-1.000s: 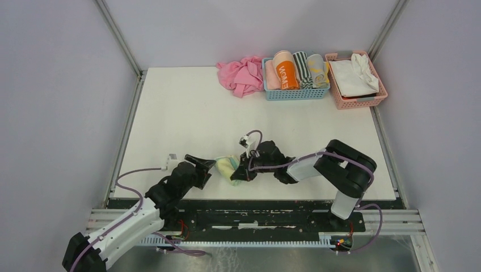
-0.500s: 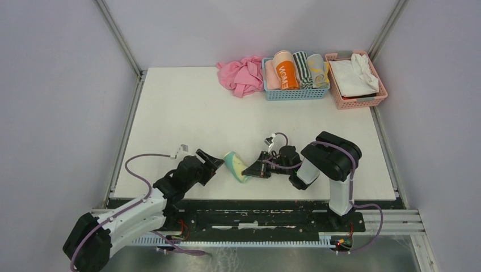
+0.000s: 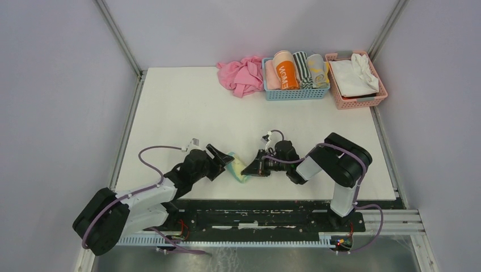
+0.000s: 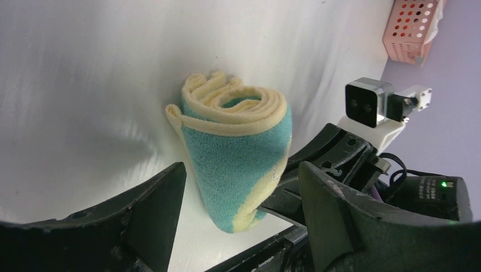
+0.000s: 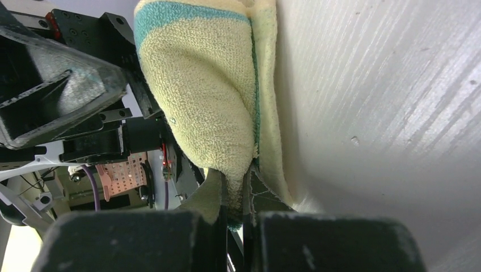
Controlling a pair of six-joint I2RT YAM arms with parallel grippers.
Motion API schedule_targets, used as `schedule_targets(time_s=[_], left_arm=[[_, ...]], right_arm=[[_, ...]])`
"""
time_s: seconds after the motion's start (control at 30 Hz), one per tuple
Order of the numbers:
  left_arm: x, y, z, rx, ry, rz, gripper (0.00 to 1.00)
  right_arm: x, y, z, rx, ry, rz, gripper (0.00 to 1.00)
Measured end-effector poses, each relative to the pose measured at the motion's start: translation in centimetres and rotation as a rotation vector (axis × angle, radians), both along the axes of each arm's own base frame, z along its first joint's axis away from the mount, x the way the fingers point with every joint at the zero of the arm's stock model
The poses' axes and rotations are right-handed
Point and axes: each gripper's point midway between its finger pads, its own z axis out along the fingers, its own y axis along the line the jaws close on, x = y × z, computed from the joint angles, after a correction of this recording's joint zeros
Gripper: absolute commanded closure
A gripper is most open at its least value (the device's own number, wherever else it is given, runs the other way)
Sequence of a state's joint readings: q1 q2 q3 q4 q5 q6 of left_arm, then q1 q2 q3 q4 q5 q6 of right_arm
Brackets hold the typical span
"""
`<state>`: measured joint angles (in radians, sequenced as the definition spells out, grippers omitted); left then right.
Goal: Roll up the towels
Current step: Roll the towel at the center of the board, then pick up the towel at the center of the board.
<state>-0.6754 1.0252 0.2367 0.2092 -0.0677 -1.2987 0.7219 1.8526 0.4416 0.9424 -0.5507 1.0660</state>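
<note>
A rolled pale yellow and teal towel (image 3: 237, 168) lies near the table's front edge, between the two arms. My right gripper (image 3: 253, 168) is shut on the towel's right end; in the right wrist view the terry (image 5: 198, 102) is pinched between the closed fingers (image 5: 235, 198). My left gripper (image 3: 222, 161) stands open at the roll's left end. In the left wrist view, the near end of the roll (image 4: 235, 147) sits between the spread fingers (image 4: 241, 190) without touching them. A rolled grey towel with yellow marks (image 3: 318, 71) lies in the blue basket.
A blue basket (image 3: 295, 94) with several rolled towels stands at the back. Right of it is a pink basket (image 3: 357, 102) holding white cloth. A crumpled pink cloth (image 3: 241, 75) lies left of the blue basket. The table's front edge runs just below the towel.
My left gripper has moved right to the roll's left end, its jaws a little wider. The right arm has shifted the towel slightly right and keeps its grip.
</note>
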Motion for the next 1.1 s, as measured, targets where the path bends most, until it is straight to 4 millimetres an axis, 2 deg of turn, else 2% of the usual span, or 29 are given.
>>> schedule_targets(time_s=[0.2, 0.3, 0.47, 0.57, 0.63, 0.73, 0.83, 0.9, 1.1], left_arm=[[0.6, 0.1, -1.8, 0.025, 0.034, 0.015, 0.27], [1.3, -0.1, -2.4, 0.018, 0.036, 0.023, 0.35], [1.8, -0.4, -3.1, -0.019, 0.041, 0.033, 0.54], [1.8, -0.5, -3.5, -0.047, 0.045, 0.045, 0.63], [1.7, -0.4, -3.6, -0.059, 0.047, 0.047, 0.67], [1.5, -0.4, -3.7, -0.075, 0.059, 0.058, 0.71], [1.3, -0.3, -3.6, -0.084, 0.076, 0.07, 0.72], [1.0, -0.1, -3.6, -0.082, 0.091, 0.078, 0.72], [0.6, 0.8, -3.5, -0.062, 0.114, 0.126, 0.73]], right_arm=[[-0.2, 0.5, -0.1, -0.029, 0.003, 0.039, 1.0], [-0.3, 1.0, 0.0, -0.055, -0.007, 0.061, 1.0], [-0.5, 1.6, 0.3, -0.119, -0.033, 0.101, 0.98], [-0.6, 1.8, 0.5, -0.168, -0.053, 0.123, 0.88], [-0.6, 1.8, 0.7, -0.211, -0.071, 0.137, 0.75], [-0.6, 1.9, 1.4, -0.308, -0.126, 0.154, 0.6], [-1.1, 2.0, 2.7, -0.436, -0.228, 0.175, 0.5], [-1.5, 2.0, 3.7, -0.498, -0.287, 0.191, 0.36], [-2.3, 1.4, 5.1, -0.639, -0.385, 0.227, 0.27]])
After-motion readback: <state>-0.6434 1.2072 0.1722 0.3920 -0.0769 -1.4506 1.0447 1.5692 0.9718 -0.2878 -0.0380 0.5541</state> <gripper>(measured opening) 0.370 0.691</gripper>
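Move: Just under the left hand is the rolled towel: its middle is roughly 3 cm to the right, 1 cm back and 4 cm below, with the spiral end nearest the open fingers. The crumpled pink cloth lies some 33 cm ahead of the left hand and 5 cm to its right; the blue basket, about as far ahead, is 27 cm to its right. The right hand already pinches the towel's near end, the towel's middle about 3 cm to its left and 1 cm ahead, about level in height. Sinking about 3.5 cm and easing slightly forward, the left hand straddles the rolled towel just behind its spiral end and closes on it, then keeps the pinch while drifting slightly back. The right hand, still pinching the near end, shifts left about 2 cm, then opens, comes free and rises some 5 cm while drawing back a little, its fingers tipping steeply down. ##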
